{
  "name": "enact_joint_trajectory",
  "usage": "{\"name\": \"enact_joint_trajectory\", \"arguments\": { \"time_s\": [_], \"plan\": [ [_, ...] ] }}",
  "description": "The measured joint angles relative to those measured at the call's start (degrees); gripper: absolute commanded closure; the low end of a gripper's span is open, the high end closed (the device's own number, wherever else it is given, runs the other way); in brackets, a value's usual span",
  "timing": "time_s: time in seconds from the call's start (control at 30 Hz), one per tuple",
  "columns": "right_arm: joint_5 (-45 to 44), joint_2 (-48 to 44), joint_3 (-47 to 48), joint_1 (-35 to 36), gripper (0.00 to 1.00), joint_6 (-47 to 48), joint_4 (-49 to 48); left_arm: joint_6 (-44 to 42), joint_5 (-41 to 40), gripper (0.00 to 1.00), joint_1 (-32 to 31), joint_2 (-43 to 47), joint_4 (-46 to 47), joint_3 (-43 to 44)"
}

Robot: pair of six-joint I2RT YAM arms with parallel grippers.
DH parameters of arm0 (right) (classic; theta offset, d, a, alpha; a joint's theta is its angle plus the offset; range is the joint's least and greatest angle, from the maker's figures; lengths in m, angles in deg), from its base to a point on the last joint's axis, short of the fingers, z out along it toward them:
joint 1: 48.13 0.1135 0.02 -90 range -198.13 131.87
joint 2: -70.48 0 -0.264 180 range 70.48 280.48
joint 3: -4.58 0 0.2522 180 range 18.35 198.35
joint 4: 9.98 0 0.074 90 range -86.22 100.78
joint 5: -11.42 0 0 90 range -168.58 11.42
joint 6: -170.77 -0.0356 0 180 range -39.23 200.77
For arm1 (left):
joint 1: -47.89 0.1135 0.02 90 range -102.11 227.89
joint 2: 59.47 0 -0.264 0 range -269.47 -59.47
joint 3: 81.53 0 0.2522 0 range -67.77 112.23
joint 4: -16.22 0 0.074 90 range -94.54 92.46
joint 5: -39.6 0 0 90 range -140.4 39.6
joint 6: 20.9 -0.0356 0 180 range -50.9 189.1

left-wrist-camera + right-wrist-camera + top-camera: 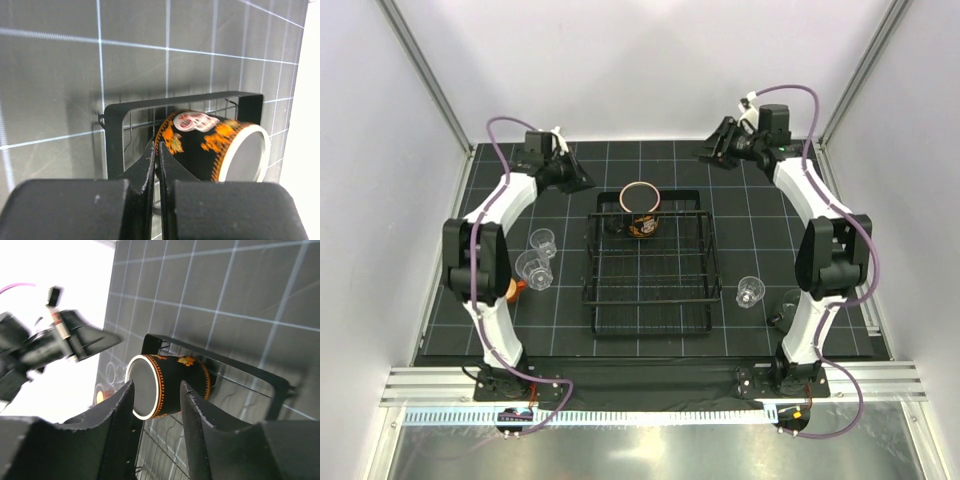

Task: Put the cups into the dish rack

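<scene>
The black wire dish rack (650,300) lies mid-table. A large dark mug with orange patterning (641,210) stands in its far end, also seen in the left wrist view (210,145) and the right wrist view (175,382). My left gripper (576,178) hovers off the rack's far left corner, shut on nothing (157,146). My right gripper (712,152) hangs over the far right, open and empty (157,385). Two clear cups (542,242) (532,268) and an orange cup (512,290) sit left of the rack. A third clear cup (751,291) sits on the right.
A grey-green cup (790,300) is partly hidden behind the right arm's base link. White walls with metal frame posts enclose the black gridded mat (650,165). The left arm's elbow (470,245) stands close to the cups on the left.
</scene>
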Motion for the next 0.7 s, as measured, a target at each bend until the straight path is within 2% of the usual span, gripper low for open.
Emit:
{"name": "enact_joint_trajectory", "arguments": {
  "time_s": [0.2, 0.43, 0.7],
  "plan": [
    [3.76, 4.33, 1.33, 3.15, 0.57, -1.57, -1.57, 6.1, 0.92, 1.0, -2.34, -6.14, 1.53, 1.4],
    [6.16, 7.41, 1.55, 6.93, 0.57, -3.04, -3.45, 8.13, 2.78, 0.99, -5.7, -6.51, 3.48, 2.54],
    [6.8, 10.73, 1.55, 9.64, 0.58, -4.94, -4.74, 8.66, 5.57, 0.99, -5.57, -7.8, 2.54, 2.73]
  ]
}}
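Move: The upside-down mug in the far end of the rack sits some 12 cm right of the left hand, 4 cm back and 6 cm lower; from the right hand it is about 16 cm left, 5 back and 14 down. The dish rack's far bar runs about 5 cm beyond the mug, nearly centred on it. A glass stands some 12 cm left of the left hand, 9 back and 13 below. The upside-down mug is closed in on from both sides. The right hand sweeps left about 10 cm while sinking some 6 cm and easing slightly back, turning counter-clockwise and tipping down, fingers still half open. The left hand, fingers kept shut, dips first, then slides right some 7 cm to hover close beside the mug. No touch can be made out. ##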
